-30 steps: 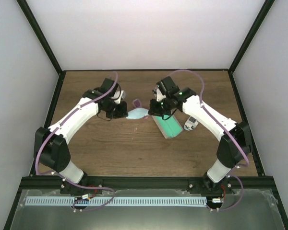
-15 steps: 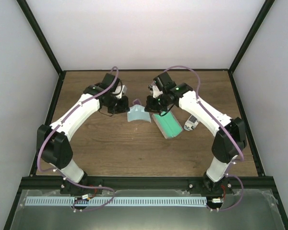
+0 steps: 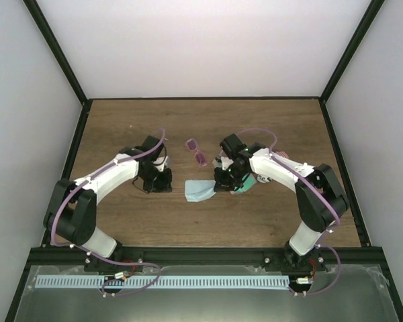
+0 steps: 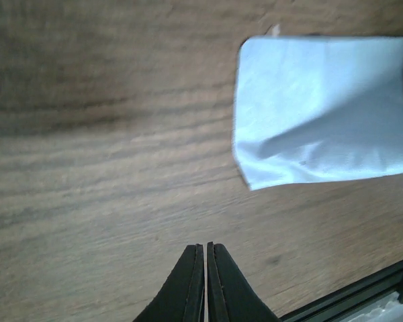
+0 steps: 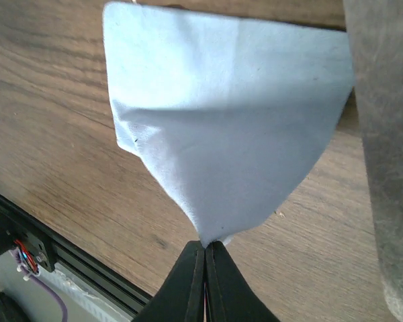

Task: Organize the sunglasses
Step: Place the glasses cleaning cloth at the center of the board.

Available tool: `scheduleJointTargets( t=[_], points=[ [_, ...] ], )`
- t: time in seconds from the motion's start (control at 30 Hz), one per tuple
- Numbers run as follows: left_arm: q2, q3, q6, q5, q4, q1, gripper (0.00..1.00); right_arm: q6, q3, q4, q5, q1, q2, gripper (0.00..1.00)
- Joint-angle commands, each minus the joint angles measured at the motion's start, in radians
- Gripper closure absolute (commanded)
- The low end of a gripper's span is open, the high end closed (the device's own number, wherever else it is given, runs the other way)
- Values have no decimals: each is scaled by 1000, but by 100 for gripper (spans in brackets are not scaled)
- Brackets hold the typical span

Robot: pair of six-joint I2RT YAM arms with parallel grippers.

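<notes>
A pair of sunglasses with purple-pink lenses lies on the wooden table, uncovered, behind both grippers. My right gripper is shut on one corner of a light blue cloth, which hangs from the jaws and drapes onto the table. My left gripper is shut with nothing in it, a short way left of the cloth.
A teal case lies under my right wrist, and a blurred grey surface fills the right edge of the right wrist view. The table's black front rail shows nearer than the cloth.
Both grippers have moved toward the near edge. The cloth went with the right gripper and sits lower and nearer. The sunglasses it partly hid are left behind at mid-table.
</notes>
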Motion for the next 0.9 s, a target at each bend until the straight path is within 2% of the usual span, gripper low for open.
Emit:
scheduleJointTargets(
  t=[0.0, 0.17, 0.37, 0.47, 0.6, 0.87],
  points=[
    [-33, -60, 12, 41, 36, 2, 96, 8, -30, 52, -51, 4, -45, 99],
    [-33, -106, 17, 68, 49, 1, 96, 3, -50, 53, -64, 4, -42, 99],
    [-4, -91, 24, 93, 66, -3, 96, 3, -60, 57, -68, 7, -13, 99],
    [13, -60, 28, 81, 79, -10, 87, 2, -65, 41, -44, 7, -3, 99],
    [67, 7, 28, 71, 106, -11, 68, 3, -95, 32, -37, 7, 6, 99],
    [190, 126, 46, 69, 117, -43, 65, 8, -142, 41, 7, 8, 11, 99]
  ],
)
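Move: The cloth is still pinched by its right-hand corner in the right fingers, its middle about 5 cm left of that hand, 2 cm ahead and some 6 cm lower; the green-lined case is about 7 cm ahead and 6 cm right of the right hand. From the empty left hand, the cloth's middle lies roughly 10 cm right, 2 cm ahead and 6 cm down, its near left corner 6 cm right and 1 cm back; the sunglasses are some 15 cm ahead and 9 cm right. The left hand first sinks and draws back about 2 cm each, then reverses, opens its shut fingers about a third and sweeps some 5 cm forward and 4 cm right, low over the table towards the cloth's free left side, its fingertips not yet on it. The right hand keeps its pinch on the corner, pausing nearly still before lowering it, about 3.5 cm down and 3 cm back overall with a slight shift right, away from the sunglasses. ##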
